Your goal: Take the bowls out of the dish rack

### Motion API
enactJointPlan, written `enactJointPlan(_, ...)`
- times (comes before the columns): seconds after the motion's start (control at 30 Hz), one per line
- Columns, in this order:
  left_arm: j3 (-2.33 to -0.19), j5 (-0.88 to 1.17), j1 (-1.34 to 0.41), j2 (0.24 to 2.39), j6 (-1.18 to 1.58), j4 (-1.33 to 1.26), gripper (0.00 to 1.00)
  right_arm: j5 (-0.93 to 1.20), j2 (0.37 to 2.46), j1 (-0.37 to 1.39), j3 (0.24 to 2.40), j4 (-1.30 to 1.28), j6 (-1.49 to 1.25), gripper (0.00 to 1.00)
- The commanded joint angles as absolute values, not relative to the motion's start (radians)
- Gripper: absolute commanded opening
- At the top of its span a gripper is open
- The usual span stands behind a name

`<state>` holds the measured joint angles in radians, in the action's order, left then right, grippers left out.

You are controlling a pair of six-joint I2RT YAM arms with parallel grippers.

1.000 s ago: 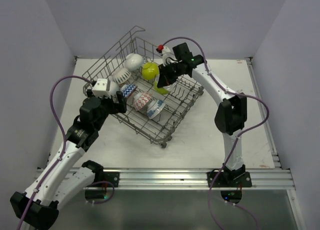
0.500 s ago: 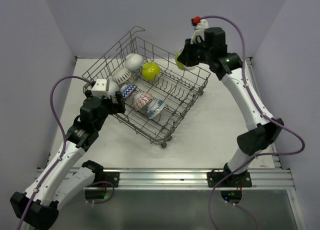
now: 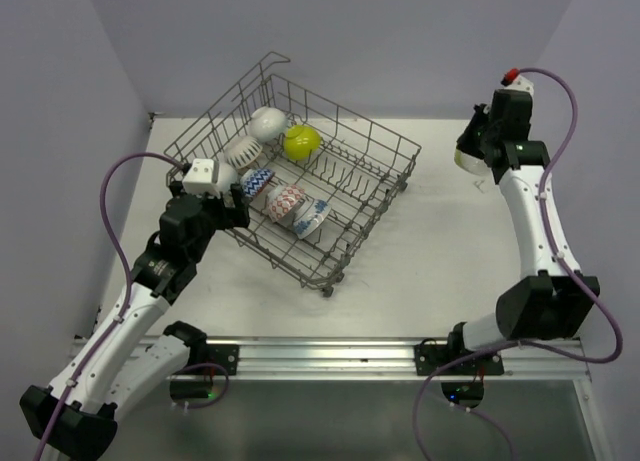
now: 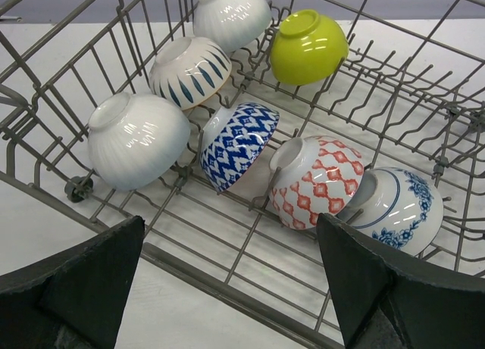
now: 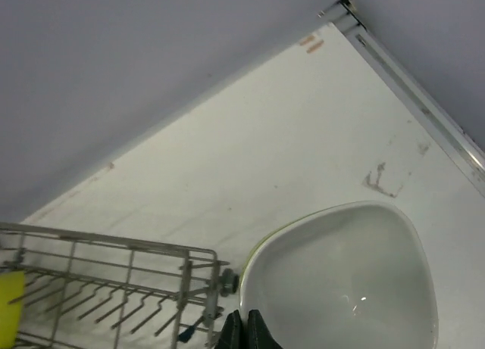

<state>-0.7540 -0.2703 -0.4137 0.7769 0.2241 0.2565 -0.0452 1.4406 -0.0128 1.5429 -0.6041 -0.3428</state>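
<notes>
The grey wire dish rack (image 3: 325, 279) sits at an angle at the middle left of the table. Several bowls lie in it: a lime one (image 3: 302, 141), a white one (image 3: 267, 123), a blue-patterned one (image 4: 239, 144), a red-patterned one (image 4: 318, 181), a blue floral one (image 4: 398, 209) and a ribbed white one (image 4: 136, 141). My left gripper (image 4: 231, 288) is open at the rack's near left rim, with nothing between its fingers. My right gripper (image 5: 244, 330) is shut on the rim of a lime bowl with a white inside (image 5: 341, 281), held over the far right of the table (image 3: 466, 159).
A corner of the rack (image 5: 204, 258) shows just left of the held bowl. The back wall and a metal rail (image 5: 424, 99) along the table's right edge are close to the right arm. The white table top (image 3: 430, 261) lies bare to the right of the rack.
My right arm has lifted the lime bowl out of the rack and swung it to the far right of the table. The left arm has not moved.
</notes>
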Motion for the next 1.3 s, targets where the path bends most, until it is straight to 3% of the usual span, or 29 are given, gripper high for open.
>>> enactJointPlan(0.0, -0.747, -0.288, -0.416, 0.779, 0.212, 0.244, 1.0, -0.109, 1.535, -0.048, 1.5, -0.543, -0.388, 0.0)
enactJointPlan(0.2, -0.749, -0.298, -0.416, 0.781, 0.213, 0.245, 1.0, -0.16, 1.748, -0.057, 1.535, -0.52, -0.379, 0.0)
enactJointPlan(0.5, -0.755, -0.275, -0.416, 0.799, 0.212, 0.249, 1.0, -0.124, 2.023, -0.058, 1.755, -0.583, -0.359, 0.0)
enactJointPlan(1.03, -0.755, -0.255, -0.416, 0.792, 0.207, 0.252, 1.0, -0.129, 2.187, -0.057, 1.845, -0.611, -0.353, 0.01)
enactJointPlan(1.2, -0.752, -0.258, -0.416, 0.785, 0.207, 0.25, 1.0, -0.11, 2.184, -0.057, 1.833, -0.604, -0.351, 0.18)
enactJointPlan(1.27, -0.752, -0.258, -0.416, 0.785, 0.207, 0.25, 1.0, -0.107, 2.181, -0.057, 1.832, -0.61, -0.351, 0.37)
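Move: The clear table spot for the green bowl, already pinched by its left rim in the right hand, lies about 10 cm ahead, 9 to the right and 27 below. From this hand, the rack's nearest corner is roughly 8 cm ahead, 8 left and 20 down; the blue-flower bowl 4 back and 34 left, and the yellow-green bowl 18 ahead and 37 left, are both still in the rack. From the left hand, that spot is some 23 cm ahead, 60 right and 21 below. The right arm carries the green bowl quickly down, some 24 cm in all, and about 11 cm forward onto the clear table to the right of the rack, the fingers tipping about 25 degrees further downward as they go. Most of the drop comes first, then the hand levels out and reaches forward, sinks the last few centimetres, and opens the fingers about a quarter, so that the rim is let go with one finger inside the bowl and the other outside. ##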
